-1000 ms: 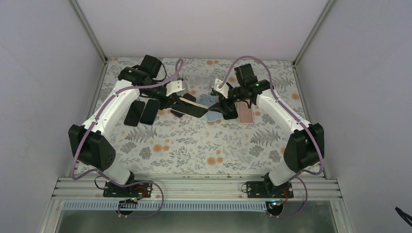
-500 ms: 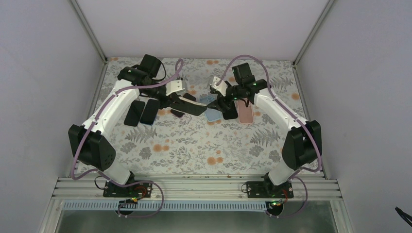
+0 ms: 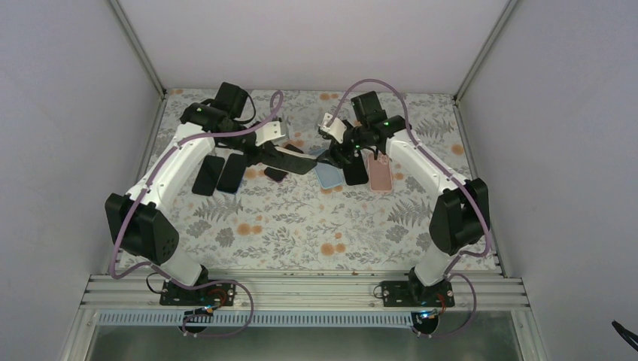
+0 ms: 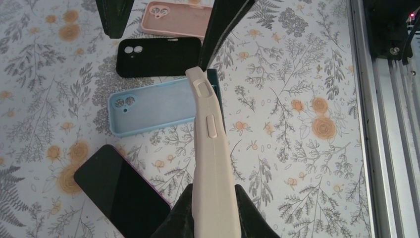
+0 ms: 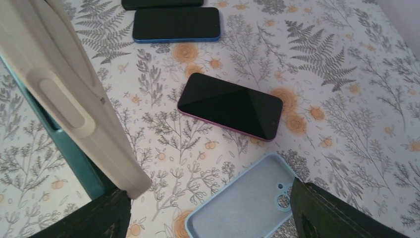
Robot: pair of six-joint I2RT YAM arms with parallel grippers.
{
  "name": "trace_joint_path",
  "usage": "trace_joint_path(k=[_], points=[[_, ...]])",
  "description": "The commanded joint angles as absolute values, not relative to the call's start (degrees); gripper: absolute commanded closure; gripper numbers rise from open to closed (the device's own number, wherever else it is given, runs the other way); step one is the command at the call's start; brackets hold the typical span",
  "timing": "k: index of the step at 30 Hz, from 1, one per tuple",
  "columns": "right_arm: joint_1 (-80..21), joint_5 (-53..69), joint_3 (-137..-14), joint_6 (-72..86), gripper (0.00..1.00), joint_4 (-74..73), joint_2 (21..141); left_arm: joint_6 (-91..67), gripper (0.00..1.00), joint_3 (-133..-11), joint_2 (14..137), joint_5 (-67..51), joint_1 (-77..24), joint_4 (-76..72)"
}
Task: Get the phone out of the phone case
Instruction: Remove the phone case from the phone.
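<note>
My left gripper (image 4: 213,215) is shut on a cream phone case (image 4: 210,158), held edge-up above the table, side buttons facing the camera. The dark teal phone (image 4: 217,99) sits in it, its dark screen showing from above. In the right wrist view the case (image 5: 69,94) fills the left side, with the teal phone (image 5: 67,148) behind it. My right gripper (image 5: 213,218) is open; its left finger (image 5: 94,218) lies just under the case's far corner, and whether it touches I cannot tell. From above, the grippers (image 3: 263,154) (image 3: 338,154) meet at mid table.
On the table under the right gripper lies an empty light blue case (image 5: 242,203). Beside it are a black case (image 4: 158,57) and a pink case (image 4: 178,19). A magenta-edged phone (image 5: 230,106) lies nearby, and two dark phones (image 3: 220,174) lie at the left.
The right gripper has moved left and toward the back, closing in on the far end of the held case. The left gripper has kept its grip and shifted slightly toward the back.
</note>
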State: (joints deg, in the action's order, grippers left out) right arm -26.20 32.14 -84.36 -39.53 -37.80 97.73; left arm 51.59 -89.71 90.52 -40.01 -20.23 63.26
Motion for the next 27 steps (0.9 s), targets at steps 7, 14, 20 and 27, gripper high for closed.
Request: trace_joint_path(k=[7,14,20,27], points=[[-35.38,38.75,-90.54,-41.0,0.16,-41.79,99.97,49.86,0.98,-93.42,90.07,-53.67,-24.59,61.13],[-37.75,51.5,-97.36,-44.35,0.17,-52.07,105.56,46.18,0.98,-92.56,89.17,-51.63,-25.12,55.33],[-40.59,57.65,-96.6,-47.28,0.17,-55.8,108.27,43.65,0.98,-91.0,87.45,-49.74,-25.13,50.16],[-42.48,69.06,-100.0,-55.49,0.17,-65.19,113.73,41.31,0.98,-90.65,87.14,-46.23,-25.13,44.44]])
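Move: Held up in the nearly shut left fingers, the beige phone case with its phone has its middle about 6 cm to that hand's right and 3 cm lower. From the open right hand, that middle is some 9 cm left and 5 cm back, near its height. On the table about 20 cm below the right hand lie the blue case, 6 cm ahead and 3 cm left, the black case, 6 cm ahead and 6 cm right, and the pink-edged phone, 7 cm ahead and 17 cm left. Sweeping back and to its left, about 7 cm each way and slightly down, the right hand turns some 20 degrees counter-clockwise and tips downward, its fingers staying wide open. Its rear fingertip, already at the case's free-end corner, works in along the case's side towards the left grip. The left hand keeps its hold, drawing back about 4.5 cm, slightly down, and tipping some 12 degrees. ##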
